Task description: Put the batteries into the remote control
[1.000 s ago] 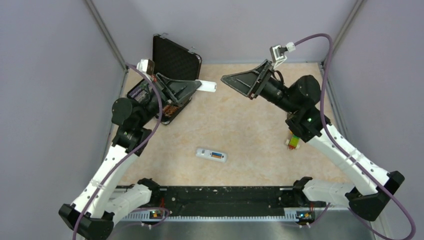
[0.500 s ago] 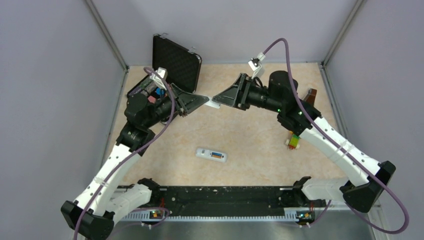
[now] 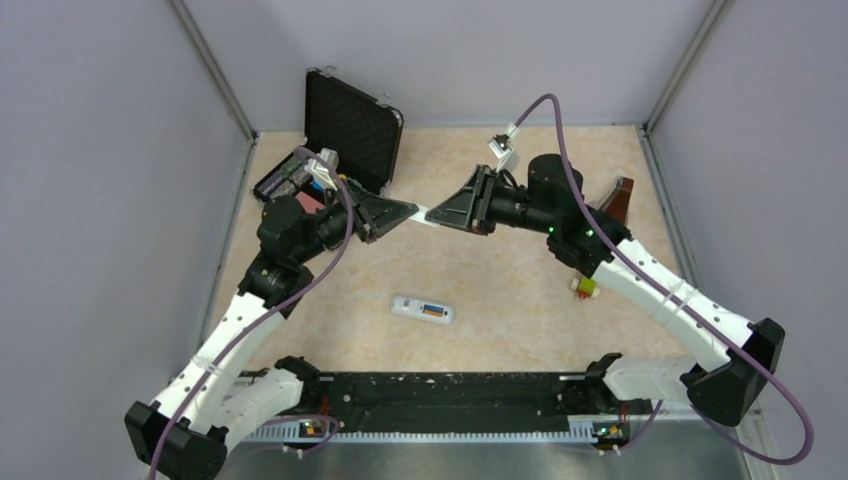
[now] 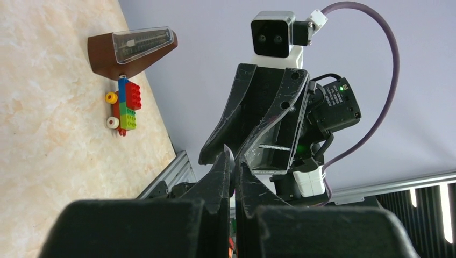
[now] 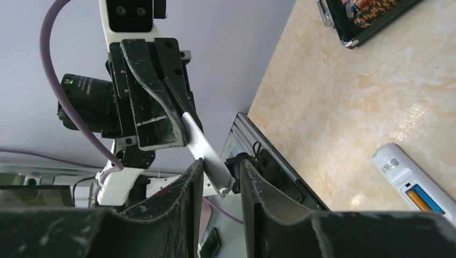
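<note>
The remote control [image 3: 422, 310] lies back-up in the middle of the table. The batteries [image 3: 433, 311], one orange and one blue, sit in its slot and show again in the right wrist view [image 5: 421, 196]. Above the table my left gripper [image 3: 410, 211] is shut on one end of a small white flat cover piece [image 3: 426, 213]. My right gripper [image 3: 438, 214] faces it tip to tip. In the right wrist view the cover [image 5: 207, 153] slants down between my right gripper's [image 5: 220, 169] fingers. One finger touches it and a gap stays on the other side.
An open black case [image 3: 350, 125] stands at the back left with small items in its lower half. A brown wedge-shaped object [image 3: 615, 198] and a multicoloured toy block train [image 3: 585, 286] sit at the right, behind my right arm.
Both arms swung inward and met over the table's middle. My right gripper's jaws narrowed around the cover's free end. The left gripper kept hold of the cover.
</note>
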You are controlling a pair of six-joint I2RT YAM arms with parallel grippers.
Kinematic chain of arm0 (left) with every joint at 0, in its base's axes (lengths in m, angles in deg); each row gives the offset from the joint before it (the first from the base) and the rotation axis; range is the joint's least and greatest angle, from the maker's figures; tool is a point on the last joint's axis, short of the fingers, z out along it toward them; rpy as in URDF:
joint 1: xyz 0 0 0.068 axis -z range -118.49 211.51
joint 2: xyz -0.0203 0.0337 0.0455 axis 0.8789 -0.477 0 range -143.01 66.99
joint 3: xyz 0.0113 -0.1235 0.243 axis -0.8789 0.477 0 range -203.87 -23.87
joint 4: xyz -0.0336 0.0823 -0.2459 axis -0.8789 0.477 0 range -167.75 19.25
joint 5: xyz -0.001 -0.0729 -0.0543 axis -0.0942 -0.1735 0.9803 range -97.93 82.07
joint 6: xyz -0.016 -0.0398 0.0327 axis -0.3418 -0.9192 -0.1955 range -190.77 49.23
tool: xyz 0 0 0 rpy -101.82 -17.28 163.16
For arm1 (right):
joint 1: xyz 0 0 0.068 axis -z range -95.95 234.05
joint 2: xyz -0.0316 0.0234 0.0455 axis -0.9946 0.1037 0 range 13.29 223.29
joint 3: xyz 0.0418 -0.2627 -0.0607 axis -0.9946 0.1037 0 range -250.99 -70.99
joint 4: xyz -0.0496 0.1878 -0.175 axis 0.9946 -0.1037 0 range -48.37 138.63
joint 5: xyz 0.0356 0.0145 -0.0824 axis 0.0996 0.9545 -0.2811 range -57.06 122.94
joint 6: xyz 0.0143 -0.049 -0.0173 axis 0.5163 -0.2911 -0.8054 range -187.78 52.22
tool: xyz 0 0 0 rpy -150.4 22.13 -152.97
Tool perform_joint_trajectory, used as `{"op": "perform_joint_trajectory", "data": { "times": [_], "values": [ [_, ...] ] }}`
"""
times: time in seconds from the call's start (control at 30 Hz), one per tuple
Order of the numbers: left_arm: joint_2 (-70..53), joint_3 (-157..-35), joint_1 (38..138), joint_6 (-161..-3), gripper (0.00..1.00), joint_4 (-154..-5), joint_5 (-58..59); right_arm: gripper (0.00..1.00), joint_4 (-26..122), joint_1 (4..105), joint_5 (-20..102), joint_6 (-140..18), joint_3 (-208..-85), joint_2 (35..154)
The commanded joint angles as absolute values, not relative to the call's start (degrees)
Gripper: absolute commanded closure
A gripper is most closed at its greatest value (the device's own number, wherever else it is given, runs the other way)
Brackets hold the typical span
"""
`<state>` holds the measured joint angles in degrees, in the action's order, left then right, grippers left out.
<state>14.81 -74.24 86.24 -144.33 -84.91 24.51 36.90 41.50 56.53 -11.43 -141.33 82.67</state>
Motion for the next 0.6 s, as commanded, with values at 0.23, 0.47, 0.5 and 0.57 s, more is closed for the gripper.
{"op": "perform_joint_trajectory", "data": {
  "times": [0.23, 0.47, 0.5, 0.57],
  "values": [
    [17.15, -72.18, 86.12, -144.33, 1.0, -88.79, 23.59, 0.99, 42.73, 40.78, 57.92, -6.58, -138.44, 79.96],
    [18.59, -71.22, 86.11, -137.5, 0.28, -80.57, 20.93, 1.0, 40.68, 40.8, 55.95, -6.45, -135.63, 78.82],
    [19.01, -71.59, 86.12, -135.0, 0.18, -75.9, 18.88, 1.0, 39.72, 40.8, 55.51, -6.71, -134.86, 78.52],
    [19.73, -72.19, 86.12, -129.39, 0.12, -66.81, 13.56, 1.0, 37.83, 40.8, 54.6, -7.59, -132.7, 78.0]
  ]
}}
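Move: The left gripper already holds the battery cover, its middle some 2 cm to that hand's right and about 1 cm back. From the right hand the cover's middle is about 2 cm to the left and 1 cm up, its free end standing between the part-open right fingers. The remote, batteries in, lies on the table roughly straight below the left hand, some 35 cm down. The open case is about 30 cm ahead of that hand and 24 cm to its left. Take the battery cover over in mid-air: hold the left gripper nearly still while the right fingers close on the cover's free end, easing the right hand back about 1 cm. Only once they are shut, open the left fingers wide to let go, and start sinking the left hand some 3 cm; keep the right grip as that hand begins to drop too. ##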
